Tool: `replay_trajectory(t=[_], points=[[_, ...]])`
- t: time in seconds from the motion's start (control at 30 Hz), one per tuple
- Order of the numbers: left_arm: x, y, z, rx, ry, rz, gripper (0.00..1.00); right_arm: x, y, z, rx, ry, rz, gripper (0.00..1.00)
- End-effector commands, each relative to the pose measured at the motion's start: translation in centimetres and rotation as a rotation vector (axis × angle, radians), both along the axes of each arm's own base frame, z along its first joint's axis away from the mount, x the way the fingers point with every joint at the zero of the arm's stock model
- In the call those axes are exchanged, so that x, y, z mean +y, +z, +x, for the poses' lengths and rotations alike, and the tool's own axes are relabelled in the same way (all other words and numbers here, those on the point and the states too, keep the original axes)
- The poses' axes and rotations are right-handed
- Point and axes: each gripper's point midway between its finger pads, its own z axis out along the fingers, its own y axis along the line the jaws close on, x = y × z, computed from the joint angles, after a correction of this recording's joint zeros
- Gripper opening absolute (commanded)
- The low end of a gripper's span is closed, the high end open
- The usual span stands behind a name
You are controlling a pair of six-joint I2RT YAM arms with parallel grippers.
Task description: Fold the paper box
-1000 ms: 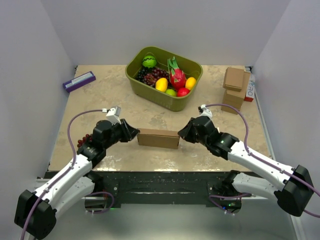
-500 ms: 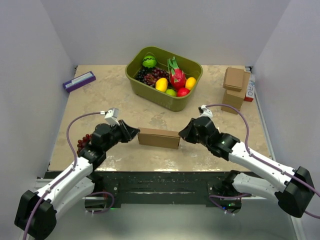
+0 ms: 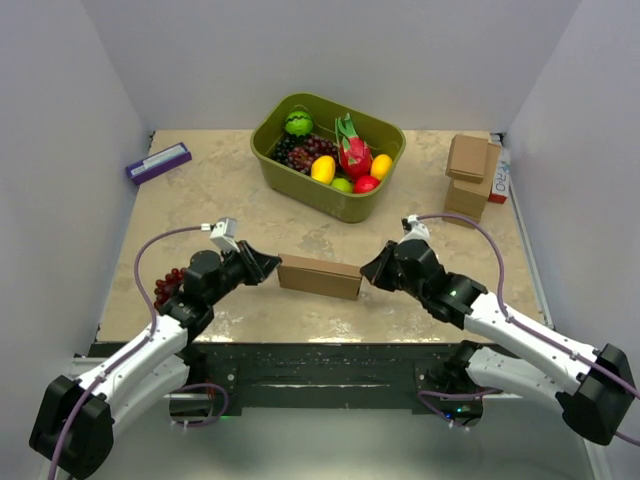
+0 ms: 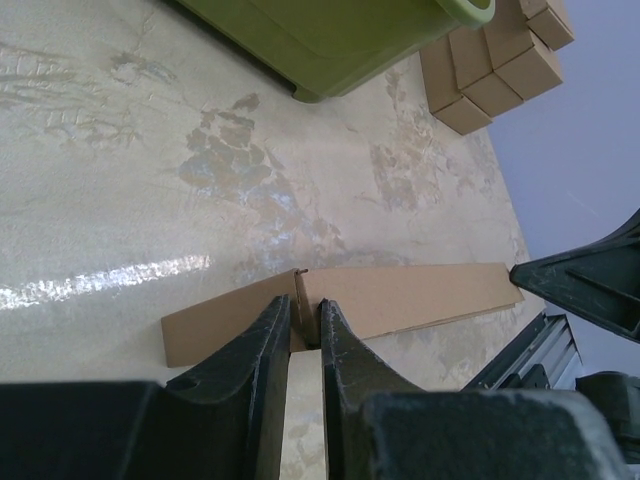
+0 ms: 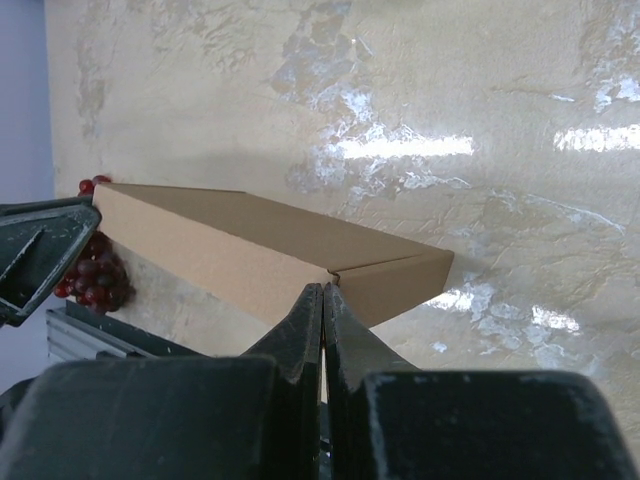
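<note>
The paper box (image 3: 319,276) lies folded into a thin brown rectangle on the table, between my two arms. My left gripper (image 3: 271,266) is at its left end. In the left wrist view the box (image 4: 400,295) has its near corner edge pinched between the narrow jaws of my left gripper (image 4: 305,320). My right gripper (image 3: 369,268) meets the box's right end. In the right wrist view its jaws are pressed fully together with nothing between them, and my right gripper (image 5: 324,292) touches the corner seam of the box (image 5: 250,245).
A green bin (image 3: 330,203) full of toy fruit stands behind the box. A stack of small cardboard boxes (image 3: 468,175) sits at the back right, and a purple box (image 3: 158,162) at the back left. Dark grapes (image 3: 168,283) lie by my left arm. Walls close in three sides.
My right gripper has closed fully from a slight gap and its arm has shifted slightly right. My left gripper tightened on the box's end. The box has barely moved.
</note>
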Motion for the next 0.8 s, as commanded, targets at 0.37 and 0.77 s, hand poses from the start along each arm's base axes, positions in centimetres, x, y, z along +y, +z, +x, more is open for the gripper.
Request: replay_trajectory(t=[0.37, 0.77], points=[[1.7, -8.1, -3.7, 0.27, -0.045, 0.192, 0.08, -4.9, -6.2, -5.3, 0.236, 0.055, -0.338, 0.26], [2.1, -7.9, -3.6, 0.273, -0.053, 0.237, 0.08, -1.3, -1.2, -4.2, 0.152, 0.051, -0.084, 0.42]])
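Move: The paper box stands on its long edge between the hands. Its middle is about 11 cm to the right of the left hand, 2 cm back and 4 cm below, and about 11 cm to the left of the right hand, 2 cm ahead and 4 cm below. The green basket lies some 28 cm ahead of the right hand and 9 cm to its left. The grapes lie about 24 cm to the left of the left hand and 5 cm back, 5 cm lower. The right hand, its shut fingertips already against the upper right corner of the paper box, moves back towards the table's near edge by about 2.5 cm and carries that end with it, while its fingers spread to roughly two fifths open around the corner and the wrist tilts by only some 5 degrees. The left hand keeps its pinch on the upper left corner and stays almost in place, so that end serves as the pivot. ##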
